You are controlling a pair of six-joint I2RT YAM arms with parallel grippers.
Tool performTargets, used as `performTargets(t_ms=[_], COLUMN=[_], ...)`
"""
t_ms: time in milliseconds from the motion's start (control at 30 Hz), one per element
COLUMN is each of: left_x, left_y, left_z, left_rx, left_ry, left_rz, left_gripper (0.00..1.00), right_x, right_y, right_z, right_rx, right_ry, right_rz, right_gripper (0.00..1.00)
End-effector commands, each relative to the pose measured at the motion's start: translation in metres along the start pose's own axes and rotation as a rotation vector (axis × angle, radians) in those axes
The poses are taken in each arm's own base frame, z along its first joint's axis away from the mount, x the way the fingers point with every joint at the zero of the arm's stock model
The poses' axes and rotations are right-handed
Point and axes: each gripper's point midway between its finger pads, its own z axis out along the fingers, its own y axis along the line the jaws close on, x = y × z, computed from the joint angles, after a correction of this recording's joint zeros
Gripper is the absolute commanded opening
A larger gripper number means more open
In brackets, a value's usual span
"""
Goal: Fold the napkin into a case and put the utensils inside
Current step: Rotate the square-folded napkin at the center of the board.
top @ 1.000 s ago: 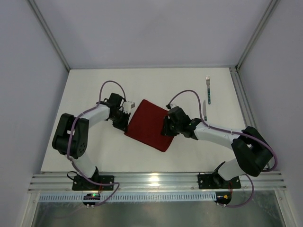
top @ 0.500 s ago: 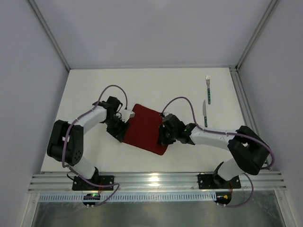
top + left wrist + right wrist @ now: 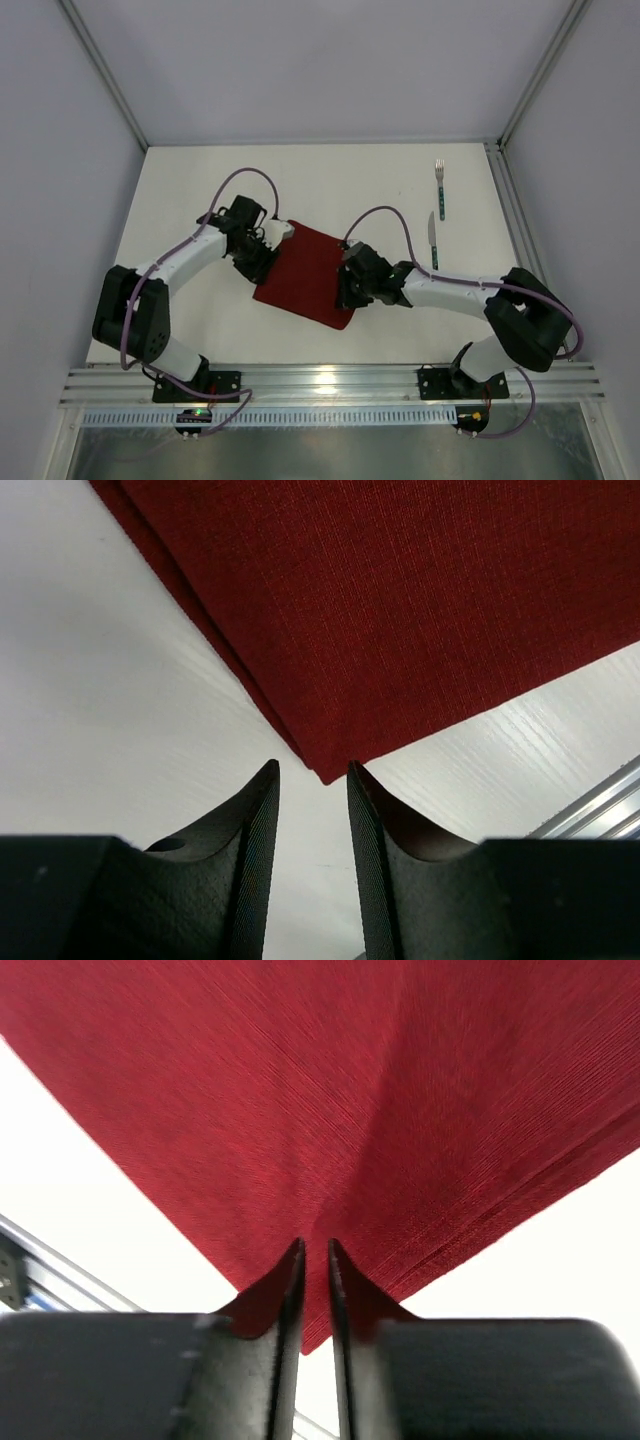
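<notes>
The dark red napkin lies folded flat on the white table, a slanted rectangle between both arms. My left gripper sits at its left edge, open; in the left wrist view a napkin corner reaches just to the tips of that gripper, with nothing held. My right gripper rests on the napkin's right part. There the jaws stand almost together, pinching nothing, over flat napkin near its layered corner. The utensils lie far right: fork and knife, both with teal handles.
A metal rail runs along the table's near edge, by the arm bases. Grey walls enclose the table on the left, back and right, with a rail on the right side near the utensils.
My left gripper has opened and let go of the napkin's left edge. My right gripper slid left and nearer onto the napkin and narrowed. The napkin shifted slightly left and toward the near edge.
</notes>
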Motion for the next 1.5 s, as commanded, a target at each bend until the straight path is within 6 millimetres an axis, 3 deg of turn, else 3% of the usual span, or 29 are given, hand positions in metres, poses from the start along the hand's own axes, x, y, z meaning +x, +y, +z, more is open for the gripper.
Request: performTargets(t_ms=[0, 100, 233, 400, 533, 600, 633, 700, 733, 767, 933, 1067, 1167, 1367, 1400, 1467], left_x=[-0.005, -0.005, 0.001, 0.014, 0.028, 0.034, 0.036, 0.042, 0.043, 0.047, 0.032, 0.017, 0.012, 0.011, 0.008, -0.007], left_y=[0.009, 0.018, 0.012, 0.000, -0.007, -0.011, -0.014, -0.022, -0.027, -0.031, -0.047, -0.044, -0.041, -0.051, -0.051, -0.050], left_z=[0.019, 0.029, 0.042, 0.053, 0.057, 0.055, 0.054, 0.046, 0.043, 0.038, 0.005, -0.014, -0.013, 0.003, 0.004, 0.000], left_rx=[-0.035, -0.076, -0.066, -0.046, -0.034, -0.028, -0.020, 0.000, 0.020, 0.032, 0.011, -0.083, -0.147, -0.201, -0.214, -0.240], left_ry=[0.015, 0.010, 0.041, 0.074, 0.111, 0.116, 0.116, 0.113, 0.105, 0.113, 0.006, -0.062, -0.052, -0.033, -0.047, -0.105], left_rz=[0.025, 0.031, 0.054, 0.085, 0.108, 0.117, 0.122, 0.146, 0.158, 0.176, 0.297, 0.383, 0.451, 0.563, 0.557, 0.502], left_gripper=[0.35, 0.35, 0.36, 0.36, 0.35, 0.35, 0.35, 0.35, 0.36, 0.37, 0.44, 0.54, 0.59, 0.65, 0.65, 0.58], right_x=[-0.035, -0.038, -0.029, -0.049, -0.067, -0.075, -0.089, -0.090, -0.104, -0.101, -0.135, -0.142, -0.146, -0.144, -0.138, -0.135], right_y=[0.015, -0.006, -0.043, -0.067, -0.079, -0.079, -0.074, -0.075, -0.067, -0.067, -0.054, -0.053, -0.055, -0.051, -0.053, -0.040], right_z=[-0.031, -0.040, -0.035, -0.027, -0.006, 0.001, 0.002, 0.014, 0.015, 0.023, 0.030, 0.031, 0.022, -0.022, -0.027, -0.046], right_rx=[-0.007, 0.049, 0.069, 0.065, 0.060, 0.037, 0.025, 0.028, 0.007, 0.000, -0.021, -0.011, 0.001, 0.010, 0.021, 0.008], right_ry=[-0.135, -0.199, -0.195, -0.215, -0.182, -0.167, -0.181, -0.139, -0.150, -0.116, -0.129, -0.097, -0.116, -0.186, -0.188, -0.233], right_rz=[-0.027, 0.037, 0.140, 0.181, 0.202, 0.204, 0.187, 0.178, 0.160, 0.159, 0.116, 0.085, 0.077, 0.042, 0.050, 0.036], right_gripper=[0.20, 0.24, 0.43, 0.46, 0.46, 0.42, 0.40, 0.35, 0.33, 0.32, 0.30, 0.30, 0.37, 0.45, 0.45, 0.44])
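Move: The right hand is over the napkin near its near-right corner, which lies 6 cm back. The right corner it goes for is about 11 cm ahead and 8 cm right, 2 cm lower; the napkin's middle is 7 cm ahead, 6 cm left, and the knife 16 cm ahead, 20 cm right. From the left hand, the left corner lies some 4 cm back, 1 cm left and 6 cm below, the napkin's middle 14 cm right. Right hand hops right, sweeps the napkin's edge 11 cm forward; left presses down, drags its corner back; both lift. ##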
